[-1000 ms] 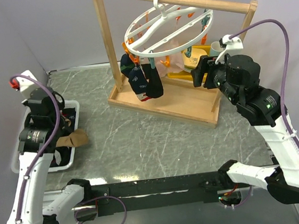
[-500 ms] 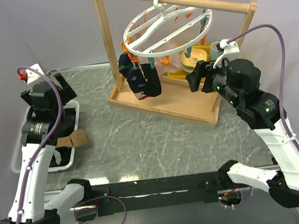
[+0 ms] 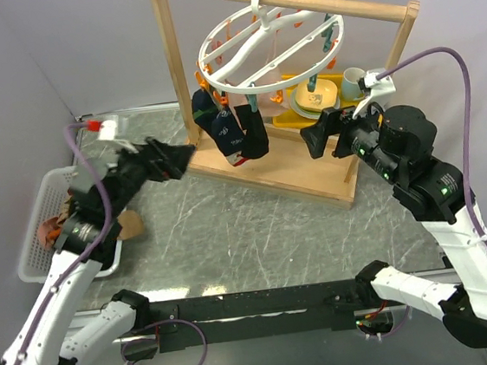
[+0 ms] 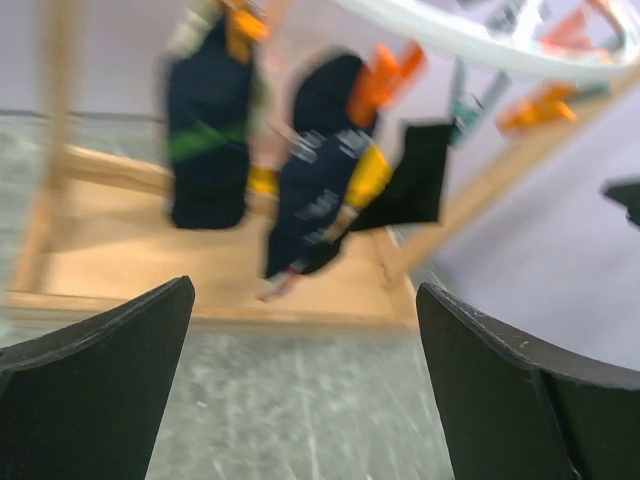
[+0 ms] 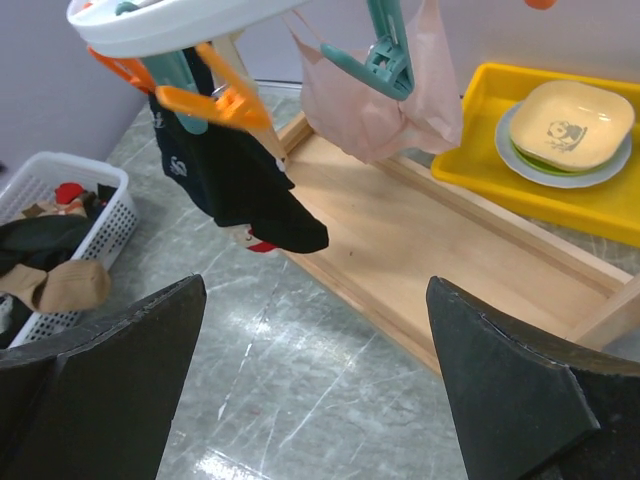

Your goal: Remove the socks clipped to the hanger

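The white ring hanger [image 3: 268,45] hangs by its hook from the wooden rail. Several dark socks [image 3: 231,131] are clipped under its left side. The left wrist view shows a navy sock with a green stripe [image 4: 208,130], a patterned navy sock [image 4: 320,190] and a black sock [image 4: 410,190]. A pale pink sock [image 5: 375,100] hangs from a teal clip in the right wrist view, beside a black sock [image 5: 250,190]. My left gripper [image 3: 184,158] [image 4: 305,400] is open and empty, just left of the dark socks. My right gripper [image 3: 317,135] [image 5: 315,400] is open and empty, to the right of the hanger and below it.
A light wooden frame [image 3: 268,167] with a flat base carries the rail. Behind it a yellow tray [image 3: 293,118] holds a bowl [image 3: 317,96] and a mug [image 3: 353,79]. A white basket [image 3: 42,188] [image 5: 60,230] at the left holds loose socks, with a brown sock [image 3: 130,225] over its edge.
My left gripper opened and swung right toward the dark socks. My right gripper opened wider and edged left.
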`<action>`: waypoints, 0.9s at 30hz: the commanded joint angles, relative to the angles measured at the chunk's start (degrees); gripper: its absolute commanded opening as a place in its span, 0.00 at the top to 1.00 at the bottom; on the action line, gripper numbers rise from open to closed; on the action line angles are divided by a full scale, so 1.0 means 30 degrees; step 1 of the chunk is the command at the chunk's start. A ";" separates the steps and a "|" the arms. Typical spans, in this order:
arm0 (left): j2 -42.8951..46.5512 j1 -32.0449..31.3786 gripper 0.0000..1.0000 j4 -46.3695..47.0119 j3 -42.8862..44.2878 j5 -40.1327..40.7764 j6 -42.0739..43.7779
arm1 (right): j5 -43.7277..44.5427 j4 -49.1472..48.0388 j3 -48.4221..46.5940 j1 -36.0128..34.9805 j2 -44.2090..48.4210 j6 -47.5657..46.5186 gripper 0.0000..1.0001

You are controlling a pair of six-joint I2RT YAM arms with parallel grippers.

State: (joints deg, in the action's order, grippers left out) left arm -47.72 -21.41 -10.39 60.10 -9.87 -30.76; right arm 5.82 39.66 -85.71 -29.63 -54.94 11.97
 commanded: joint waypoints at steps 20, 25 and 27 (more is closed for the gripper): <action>-0.3543 -0.7156 0.01 0.3903 0.0886 0.1706 -0.0644 | 0.0555 -0.0504 0.2699 -0.0027 0.3397 0.4915 0.00; -0.5037 -0.8272 0.01 0.5161 0.1236 0.2290 -0.0410 | -0.0328 -0.1352 0.3696 -0.0027 0.3722 0.5417 0.00; -0.5737 -0.8683 0.01 0.5193 0.1792 0.2556 -0.0118 | -0.1820 -0.1822 0.3902 0.0002 0.3869 0.4513 0.00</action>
State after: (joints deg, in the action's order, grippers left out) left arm -62.24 -45.47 0.25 61.89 -4.47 -31.27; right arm 6.39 38.89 -75.07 -29.63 -44.73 26.48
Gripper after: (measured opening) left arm 0.994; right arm 0.998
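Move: The black sock hangs about 16 cm to the right of my left hand and 8 cm ahead, near hand height; from my right hand it is some 10 cm ahead, 14 cm left and 4 cm lower. The navy sock hangs 5 cm to the left of the black one, level with it. The striped sock is about 6 cm right of my left hand and 13 cm ahead. The black sock's teal clip is 8 cm above its middle. I sweep my empty, wide-open left hand about 14 cm to the right, in front of the hanging socks and towards the black one, dipping and rising slightly on the way and turning its fingers some 20 degrees clockwise. I ease my open right hand back about 3 cm and down nearly as much, rolling it so its left side rises. Neither hand visibly touches anything. ##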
